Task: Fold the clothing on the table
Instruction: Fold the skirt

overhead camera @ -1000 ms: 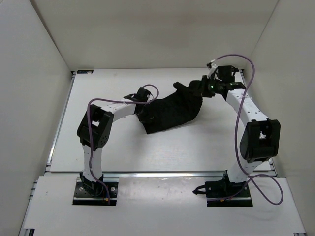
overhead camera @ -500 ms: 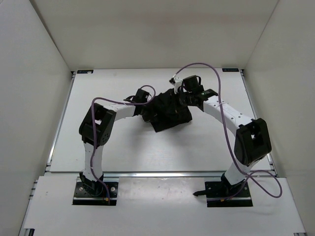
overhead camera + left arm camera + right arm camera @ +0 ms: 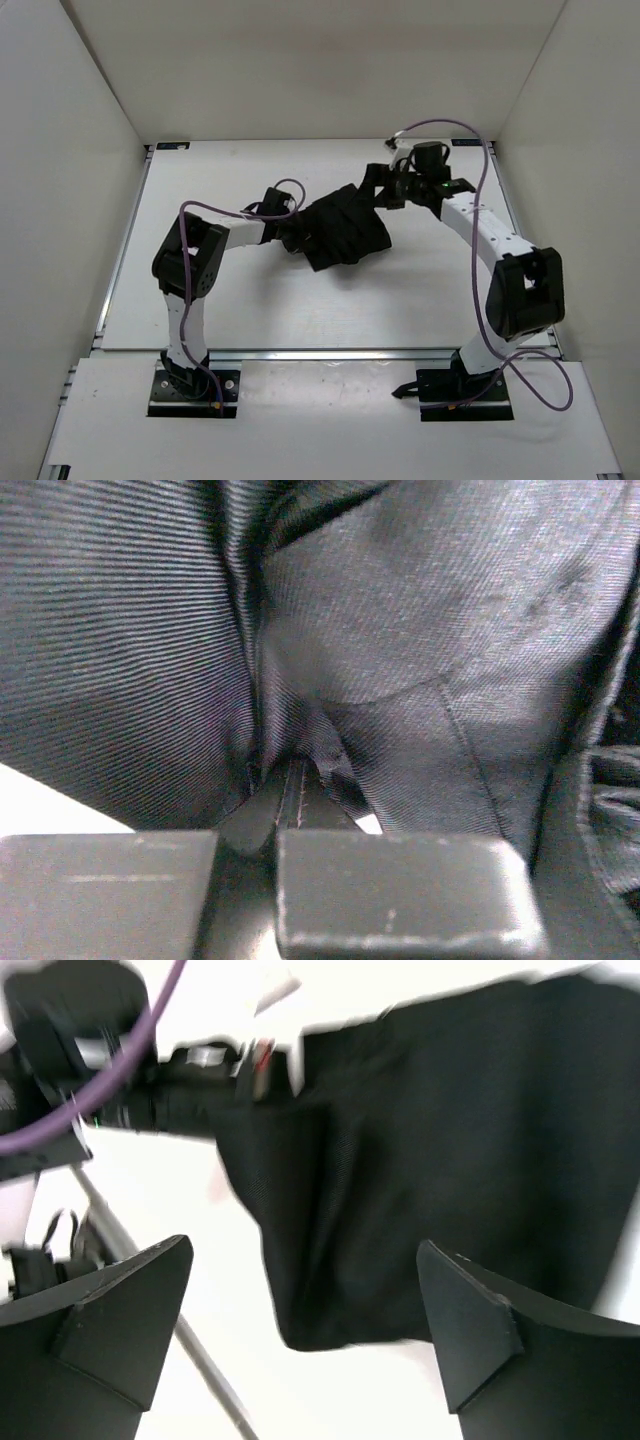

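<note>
The clothing (image 3: 345,235) is a black ribbed garment, bunched into a doubled-over heap on the middle of the white table (image 3: 250,300). My left gripper (image 3: 295,230) is at the heap's left edge. In the left wrist view it (image 3: 288,785) is shut on a pinch of the ribbed clothing (image 3: 400,610), which fills the frame. My right gripper (image 3: 380,188) hangs at the heap's far right corner, open and holding nothing. In the right wrist view its fingers (image 3: 130,1305) stand wide apart above the table, with the clothing (image 3: 450,1140) beyond them.
White enclosure walls (image 3: 80,170) close in the table on the left, back and right. A silver rail (image 3: 330,352) runs along the near edge by both arm bases. Purple cables loop over both arms. The left arm's wrist (image 3: 170,1100) shows in the right wrist view.
My right gripper carried the garment's right end leftwards over the rest, then opened, let go and drew back to the right. The left gripper stayed shut on the fabric.
</note>
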Tool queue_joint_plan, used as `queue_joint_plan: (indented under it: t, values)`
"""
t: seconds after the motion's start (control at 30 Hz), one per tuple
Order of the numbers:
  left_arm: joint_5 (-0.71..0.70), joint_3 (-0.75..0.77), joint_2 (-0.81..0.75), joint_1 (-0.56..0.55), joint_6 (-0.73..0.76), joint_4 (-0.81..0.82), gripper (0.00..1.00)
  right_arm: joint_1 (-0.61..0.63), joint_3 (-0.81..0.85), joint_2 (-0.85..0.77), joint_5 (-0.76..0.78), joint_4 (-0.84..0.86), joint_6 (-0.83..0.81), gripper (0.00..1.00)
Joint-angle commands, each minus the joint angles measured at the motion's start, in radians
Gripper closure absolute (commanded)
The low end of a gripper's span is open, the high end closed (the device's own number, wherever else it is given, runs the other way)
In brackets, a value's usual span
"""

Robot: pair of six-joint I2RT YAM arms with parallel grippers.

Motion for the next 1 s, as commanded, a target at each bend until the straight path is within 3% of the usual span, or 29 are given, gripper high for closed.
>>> queue_joint_plan:
  t: [0.0, 0.03, 0.13, 0.23, 0.63, 0.97]
  values:
    - [0.02, -0.084, -0.085, 0.044, 0.003, -0.037, 1.0, -0.05, 0.055, -0.104, 0.014, 0.066, -0.005, 0.09]
    - [0.02, -0.095, -0.126, 0.07, 0.0, -0.022, 1.0, -0.053, 0.059, -0.097, 0.042, 0.013, -0.026, 0.13]
    - [0.022, -0.151, -0.242, 0.109, 0.015, -0.037, 1.0, -0.049, 0.044, -0.048, 0.111, -0.083, -0.109, 0.61]
    - [-0.009, -0.145, -0.323, 0.121, 0.048, -0.104, 1.0, -0.011, 0.025, 0.0, 0.123, -0.115, -0.131, 0.92]
    - [-0.027, -0.267, -0.437, 0.127, 0.05, -0.155, 1.0, 0.195, 0.168, 0.264, 0.033, -0.026, -0.074, 0.96]
    - [0.023, -0.295, -0.418, 0.103, 0.062, -0.152, 1.0, 0.237, 0.452, 0.451, -0.035, -0.028, -0.007, 0.95]
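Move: The shut left fingertips stand in the skirt's left end, about at cloth height; the bunched skirt's middle lies some 10 cm to their right and 4 cm farther out. From the raised, wide-open right hand, that middle is roughly 8 cm left, 3 cm ahead and 17 cm down. The left gripper stands about 17 cm left of the right hand, roughly 1 cm back; the skirt's right corner lies some 4 cm to the right hand's right, 1 cm back. Up and to the left, the left hand draws its still-shut fingers free of the skirt, then goes back and sinks a little, ending about 8 cm left and 6 cm back. The right hand lifts briefly while its fingers close nearly shut, then swoops down and left to about 12 cm left and 7 cm lower, over the skirt's middle, turning some 15 degrees counter-clockwise; its contact with the cloth can't be made out. ##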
